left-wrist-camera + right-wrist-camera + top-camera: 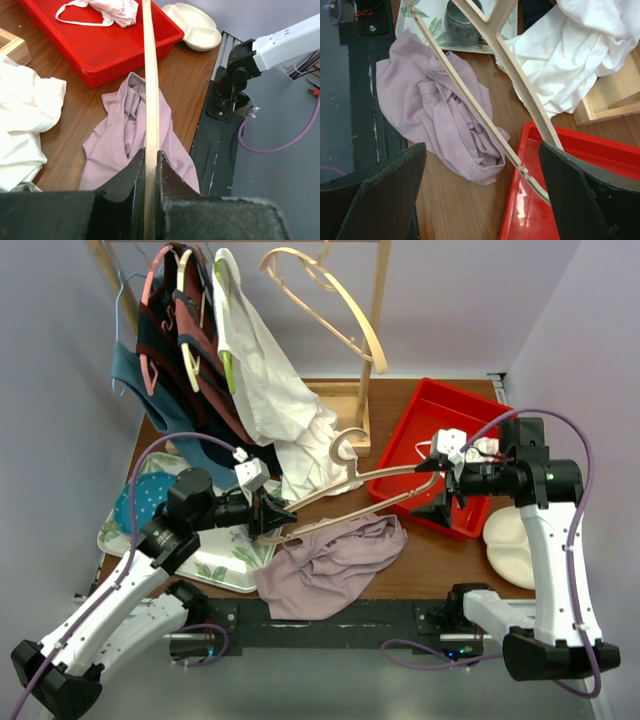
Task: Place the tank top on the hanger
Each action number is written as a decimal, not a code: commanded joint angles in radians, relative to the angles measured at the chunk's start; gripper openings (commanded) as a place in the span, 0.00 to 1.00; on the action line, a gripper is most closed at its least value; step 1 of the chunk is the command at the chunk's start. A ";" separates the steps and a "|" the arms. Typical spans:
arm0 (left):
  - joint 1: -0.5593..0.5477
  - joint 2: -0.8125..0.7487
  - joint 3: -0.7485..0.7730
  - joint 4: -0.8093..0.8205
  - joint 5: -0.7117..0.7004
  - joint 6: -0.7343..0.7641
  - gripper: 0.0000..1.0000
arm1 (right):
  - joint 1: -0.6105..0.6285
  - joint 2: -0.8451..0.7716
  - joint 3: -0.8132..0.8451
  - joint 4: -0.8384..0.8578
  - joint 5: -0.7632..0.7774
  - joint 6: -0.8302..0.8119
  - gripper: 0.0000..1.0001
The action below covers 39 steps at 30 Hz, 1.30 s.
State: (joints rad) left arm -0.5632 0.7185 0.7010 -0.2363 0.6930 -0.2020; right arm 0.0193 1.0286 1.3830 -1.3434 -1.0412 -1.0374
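Observation:
The pale wooden hanger (385, 472) is held level above the table, hook (345, 445) pointing away. My left gripper (272, 520) is shut on its left end; in the left wrist view the wooden bar (151, 90) runs straight out between the jaws of that gripper (151, 160). The mauve tank top (330, 560) lies crumpled on the table under the hanger, also seen as the tank top (125, 130) and the tank top (430, 110). My right gripper (447, 485) stands wide open at the hanger's right end. The hanger tip (540, 187) is hidden behind the right-hand finger (585, 200) of that gripper (482, 185).
A red tray (440, 420) with a small white-and-pink garment (112, 10) sits at back right. A large white shirt (290, 410) hangs from the rack with other clothes (180, 350). A leaf-patterned tray (225, 565), a blue plate (140, 500) and a white dish (510, 535) lie nearby.

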 commanded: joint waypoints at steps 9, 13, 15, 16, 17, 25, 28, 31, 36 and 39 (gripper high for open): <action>-0.017 0.045 -0.014 0.133 0.105 -0.048 0.00 | 0.197 0.152 -0.004 -0.014 0.053 0.068 0.95; -0.027 0.073 -0.011 0.153 0.121 -0.057 0.00 | 0.267 0.220 -0.016 0.018 0.086 0.082 0.89; -0.032 0.082 -0.011 0.167 0.129 -0.062 0.00 | 0.303 0.240 -0.013 0.021 0.104 0.082 0.81; -0.035 0.090 -0.011 0.170 0.131 -0.063 0.00 | 0.312 0.246 -0.003 0.013 0.112 0.080 0.79; -0.040 0.094 -0.009 0.170 0.128 -0.060 0.00 | 0.318 0.257 0.010 0.001 0.116 0.070 0.79; -0.040 0.137 -0.006 0.112 0.050 -0.011 0.00 | 0.315 0.212 0.206 -0.119 0.243 0.050 0.82; -0.041 0.153 -0.001 0.114 0.068 -0.008 0.00 | 0.304 0.148 0.147 0.039 0.400 0.190 0.84; -0.041 0.159 0.005 0.132 0.111 -0.016 0.00 | 0.304 0.128 0.053 0.133 0.460 0.246 0.86; -0.043 0.167 0.008 0.169 0.160 -0.033 0.00 | 0.307 0.189 -0.045 0.073 0.163 0.136 0.79; -0.041 0.160 0.002 0.193 0.177 -0.051 0.00 | 0.315 0.232 -0.088 0.026 0.080 0.056 0.51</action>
State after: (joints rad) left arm -0.5991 0.8890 0.6876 -0.1471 0.8009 -0.2436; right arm 0.3264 1.2057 1.3464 -1.2617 -0.7769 -0.8948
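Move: The left hand already grips one end of the hanger; the hanger's free shoulder lies about 23 cm to its right and 7 cm ahead, at nearly its height. From the open right hand, that shoulder is some 3 cm left, 2 cm ahead and 7 cm below. The tank top lies about 14 cm left and 14 cm back on the table, roughly 26 cm below; the red box's middle is 8 cm ahead and 6 cm right. Right hand dips, rises, dips again some 5 cm toward the free shoulder, fingers narrowing; left lowers hanger rightward. ##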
